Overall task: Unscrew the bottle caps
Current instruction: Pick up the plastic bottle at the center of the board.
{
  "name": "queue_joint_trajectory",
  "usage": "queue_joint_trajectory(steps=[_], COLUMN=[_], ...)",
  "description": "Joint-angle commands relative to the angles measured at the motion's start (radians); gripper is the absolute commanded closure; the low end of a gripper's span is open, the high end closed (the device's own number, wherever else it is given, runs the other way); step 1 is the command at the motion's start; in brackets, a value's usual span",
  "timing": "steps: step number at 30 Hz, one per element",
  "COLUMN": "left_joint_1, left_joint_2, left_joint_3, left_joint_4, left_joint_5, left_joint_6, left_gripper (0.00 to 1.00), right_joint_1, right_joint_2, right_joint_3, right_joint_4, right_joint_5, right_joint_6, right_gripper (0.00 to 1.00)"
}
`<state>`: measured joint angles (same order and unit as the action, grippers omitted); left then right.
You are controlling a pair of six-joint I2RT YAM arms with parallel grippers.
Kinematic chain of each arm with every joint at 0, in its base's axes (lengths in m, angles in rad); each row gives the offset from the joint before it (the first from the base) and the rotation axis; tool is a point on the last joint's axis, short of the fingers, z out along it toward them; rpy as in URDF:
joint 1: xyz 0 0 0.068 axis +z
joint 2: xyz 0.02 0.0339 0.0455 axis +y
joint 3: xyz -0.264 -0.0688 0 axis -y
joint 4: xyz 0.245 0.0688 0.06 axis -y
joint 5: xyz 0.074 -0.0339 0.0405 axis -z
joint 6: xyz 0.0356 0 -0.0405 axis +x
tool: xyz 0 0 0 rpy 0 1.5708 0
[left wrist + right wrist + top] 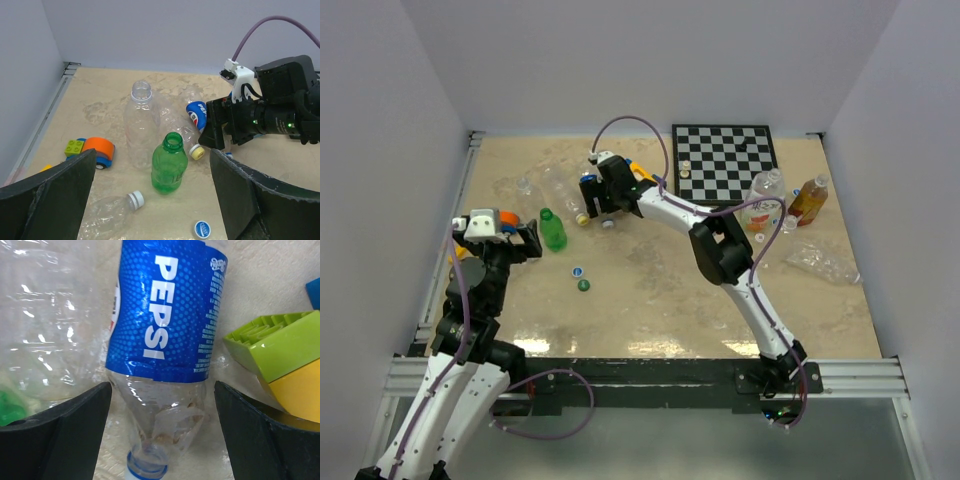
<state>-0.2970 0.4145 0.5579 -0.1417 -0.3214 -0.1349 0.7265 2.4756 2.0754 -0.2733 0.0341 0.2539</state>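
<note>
My right gripper (160, 440) is open and straddles the clear shoulder of a lying Pepsi bottle (165, 315), with gaps on both sides. The bottle's blue-ringed neck (147, 462) points at the camera and its cap is cut off by the frame edge. My left gripper (152, 160) is open and hovers before an upright green bottle (169, 165) with no cap. An uncapped clear bottle (141, 125) stands behind it. A crushed bottle lies with a white cap (135, 200) on it. A yellow cap (196, 152) sits on another lying bottle. A loose blue cap (202, 229) lies nearby.
A toy car (97, 151) and blocks sit left of the bottles. A green block (272, 347) on a yellow one (297, 392) lies right of the Pepsi bottle. At the back right are a chessboard (725, 160), a clear bottle (765, 195), an amber bottle (810, 200) and a crushed one (825, 262).
</note>
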Motion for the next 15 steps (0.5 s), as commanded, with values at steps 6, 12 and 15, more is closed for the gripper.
queue_joint_trajectory(steps=[6, 12, 15], left_joint_1=[0.006, 0.006, 0.006], left_joint_2=[-0.002, 0.0, 0.001], left_joint_3=[0.004, 0.004, 0.004], left_joint_4=[0.042, 0.042, 0.042], left_joint_5=[0.007, 0.007, 0.008], left_joint_6=[0.012, 0.012, 0.014], left_gripper=[0.0, 0.0, 0.0], right_joint_1=[0.001, 0.002, 0.002], right_joint_2=[0.029, 0.02, -0.003], right_joint_3=[0.077, 0.095, 0.101], right_joint_4=[-0.021, -0.03, -0.03], right_joint_5=[0.052, 0.004, -0.016], right_joint_6=[0.001, -0.013, -0.012], right_gripper=[0.19, 0.44, 0.52])
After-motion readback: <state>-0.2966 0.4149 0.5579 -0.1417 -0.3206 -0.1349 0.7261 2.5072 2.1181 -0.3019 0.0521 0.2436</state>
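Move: Around the Pepsi bottle's tapering shoulder the right hand's fingers already stand open, with the bottle's middle about 3 cm ahead, 1 cm left and 1 cm lower. From this hand the yellow-capped clear bottle lies some 8 cm left and 3 cm ahead, and the green block about 5 cm ahead and 4 cm right, both slightly lower. From the left hand the Pepsi bottle is roughly 25 cm ahead, 19 cm right and 23 cm below. Sinking just under 1 cm and easing about half a centimetre forward, the right hand settles over the Pepsi bottle, then stays there while its fingers close by about a quarter of their range. Both fingertips come to pinch the shoulder just below the blue label, and the gripping effort rises clearly as the closing stops. ##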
